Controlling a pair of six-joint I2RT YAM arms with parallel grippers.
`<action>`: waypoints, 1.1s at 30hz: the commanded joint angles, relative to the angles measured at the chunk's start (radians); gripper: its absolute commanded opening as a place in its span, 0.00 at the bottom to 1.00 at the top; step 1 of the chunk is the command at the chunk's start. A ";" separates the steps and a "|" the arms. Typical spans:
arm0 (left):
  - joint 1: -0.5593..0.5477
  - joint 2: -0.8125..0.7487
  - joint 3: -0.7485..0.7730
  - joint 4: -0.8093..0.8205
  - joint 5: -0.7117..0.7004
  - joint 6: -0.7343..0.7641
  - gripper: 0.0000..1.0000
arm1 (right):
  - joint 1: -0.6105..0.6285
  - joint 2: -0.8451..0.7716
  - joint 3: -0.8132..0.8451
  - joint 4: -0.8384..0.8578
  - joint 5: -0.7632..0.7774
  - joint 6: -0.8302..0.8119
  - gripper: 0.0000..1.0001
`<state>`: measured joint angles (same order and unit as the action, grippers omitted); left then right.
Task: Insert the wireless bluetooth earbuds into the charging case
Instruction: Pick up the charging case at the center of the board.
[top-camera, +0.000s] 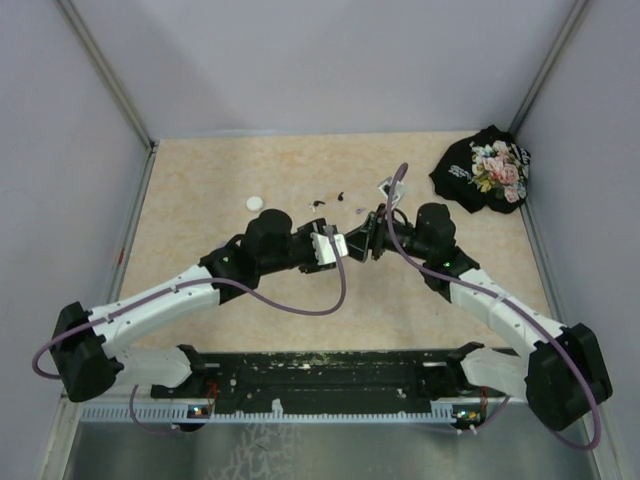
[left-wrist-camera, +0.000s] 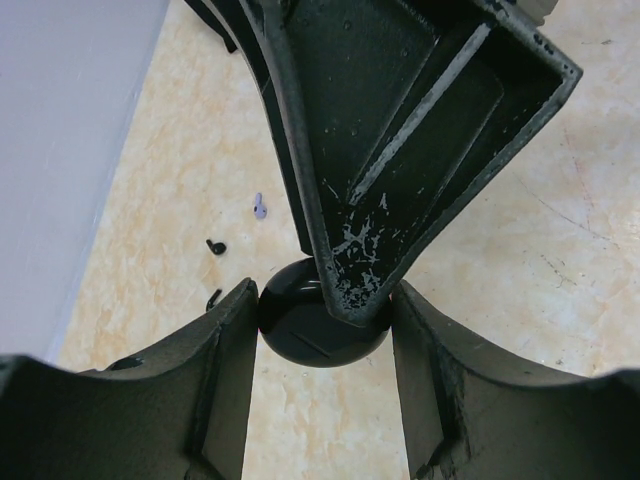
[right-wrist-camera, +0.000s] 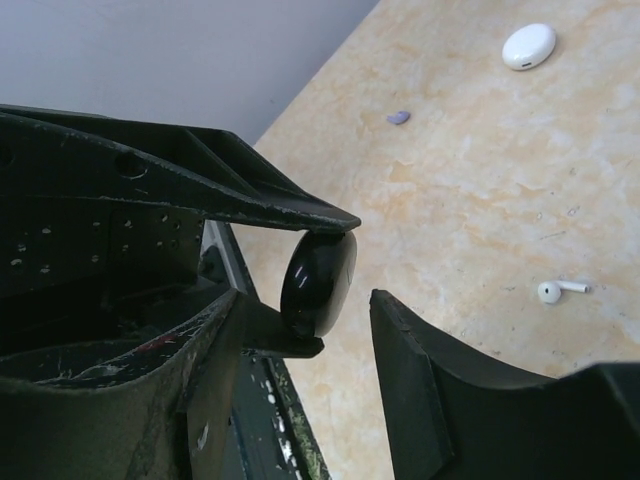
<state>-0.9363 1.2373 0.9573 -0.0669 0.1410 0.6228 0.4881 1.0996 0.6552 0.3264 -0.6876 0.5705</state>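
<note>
A glossy black round charging case (left-wrist-camera: 315, 340) hangs above the table, and my left gripper (left-wrist-camera: 322, 294) is shut on its two sides. My right gripper (right-wrist-camera: 305, 297) meets it from the opposite side and stands open around the case (right-wrist-camera: 320, 285). One right finger (left-wrist-camera: 400, 150) lies across the case's top, and the other finger (right-wrist-camera: 440, 390) is a small gap away from it. In the top view the two grippers, left (top-camera: 338, 246) and right (top-camera: 368, 240), meet mid-table. Loose earbuds lie on the table: a purple one (left-wrist-camera: 259, 207), two black ones (left-wrist-camera: 215, 246) and a white one (right-wrist-camera: 558, 291).
A white round case (right-wrist-camera: 529, 46) (top-camera: 256, 203) lies on the table at the back left. A black floral cloth (top-camera: 485, 172) sits in the back right corner. Grey walls enclose the tan table (top-camera: 220, 170) on three sides.
</note>
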 joint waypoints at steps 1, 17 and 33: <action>-0.010 0.010 0.036 0.019 0.002 0.018 0.46 | 0.024 0.024 0.057 0.039 0.017 -0.032 0.52; -0.029 0.055 0.047 0.011 -0.052 0.020 0.52 | 0.067 0.044 0.050 0.015 0.086 -0.079 0.09; -0.017 -0.063 -0.056 0.121 -0.164 -0.289 0.90 | -0.055 -0.075 -0.080 0.160 0.064 -0.071 0.00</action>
<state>-0.9588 1.2194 0.9169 0.0097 -0.0216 0.4473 0.4927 1.0615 0.5995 0.3428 -0.5713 0.4747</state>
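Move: The black charging case is already pinched in the left fingertips, high over the board, only 1 cm or so to the right of the left hand point. The right hand's open fingers face it: for the right hand the case lies about 3 cm to the left, 1 cm ahead and 1 cm lower. On the board, some 21 cm below the right hand, the white earbud is about 7 cm ahead and 7 cm left, and the purple earbud about 17 cm ahead and 2 cm right. The right hand eases down about 2 cm and a little left to the case while the left hand lowers it about 1 cm, and the right fingers close and pinch it between their tips. Once that grip is on, the left fingers spread wide and let go, the left hand turning some 10 degrees counter-clockwise and drawing back slightly up and to the left, while the right hand carries the case about 2 cm to the right and 1 cm up. ##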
